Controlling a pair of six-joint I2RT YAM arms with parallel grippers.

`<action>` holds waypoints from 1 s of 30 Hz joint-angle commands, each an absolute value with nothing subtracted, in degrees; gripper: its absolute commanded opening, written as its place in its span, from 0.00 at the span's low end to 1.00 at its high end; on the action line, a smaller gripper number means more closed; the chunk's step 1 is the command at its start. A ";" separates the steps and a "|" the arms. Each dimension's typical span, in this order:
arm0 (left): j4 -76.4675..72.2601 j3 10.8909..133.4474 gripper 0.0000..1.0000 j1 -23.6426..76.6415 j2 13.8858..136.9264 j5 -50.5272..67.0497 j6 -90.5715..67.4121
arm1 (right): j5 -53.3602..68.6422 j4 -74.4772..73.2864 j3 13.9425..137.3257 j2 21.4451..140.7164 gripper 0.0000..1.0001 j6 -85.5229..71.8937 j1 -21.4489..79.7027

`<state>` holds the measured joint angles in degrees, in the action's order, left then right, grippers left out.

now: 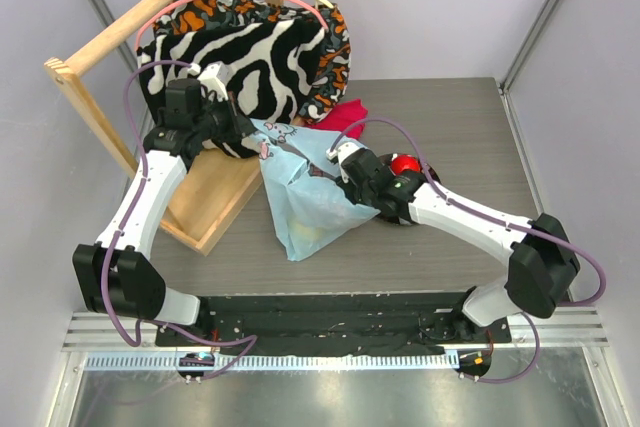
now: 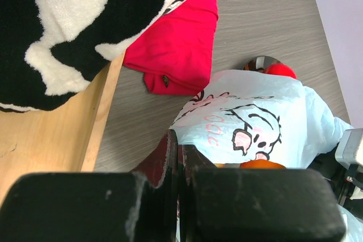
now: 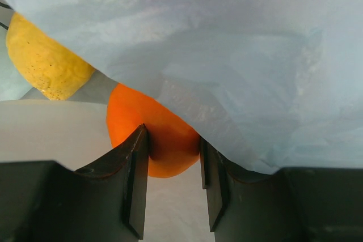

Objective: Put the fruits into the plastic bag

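The light-blue plastic bag [image 1: 310,202] lies in the middle of the table with its mouth lifted. My left gripper [image 1: 256,143] is shut on the bag's rim [image 2: 180,131] and holds it up. My right gripper [image 1: 347,173] reaches into the bag's mouth, shut on the orange [image 3: 153,134]; the orange also shows in the left wrist view [image 2: 261,164]. A yellow fruit [image 3: 45,60] lies inside the bag [image 3: 255,55], below the orange. The red apple [image 1: 404,164] sits on the dark plate [image 1: 432,175] behind my right arm. The grapes and the bunch of little balls are hidden.
A red cloth [image 1: 345,114] lies behind the bag. Zebra-striped fabric [image 1: 250,57] hangs on a wooden rack [image 1: 210,207] at the back left, close to my left arm. Grey walls enclose the table.
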<state>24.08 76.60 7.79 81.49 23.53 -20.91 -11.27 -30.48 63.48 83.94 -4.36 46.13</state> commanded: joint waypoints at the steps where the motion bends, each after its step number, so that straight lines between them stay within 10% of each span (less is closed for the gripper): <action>1: 22.68 78.66 0.00 7.47 80.60 23.38 -20.83 | -12.22 -26.81 63.46 82.18 0.11 -4.83 46.23; 14: 22.76 78.66 0.00 7.47 80.42 23.47 -20.83 | -11.52 -25.05 62.40 79.19 0.64 -5.01 46.23; 30: 22.76 78.75 0.00 7.47 80.16 23.64 -20.92 | -10.02 -19.69 62.84 71.72 0.65 -7.73 46.23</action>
<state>24.14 76.60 7.79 81.49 23.53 -20.91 -10.39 -25.12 61.69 76.62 -5.58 46.13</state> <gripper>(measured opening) 0.012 0.655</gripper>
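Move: The orange fruit is already inside the bag, pinched between the right fingers, its middle about 2 cm below the hand point. In the bag the yellow fruit lies some 8 cm to the left of the hand, 2 cm back and 6 cm lower. The fruit plate stands about 13 cm to the right, level, 9 cm lower. From the left hand, holding the bag's rim, the orange fruit is roughly 14 cm right, 10 cm back and 16 cm down. The right fingers open to let go of the orange fruit, then back up out about 4.5 cm. ##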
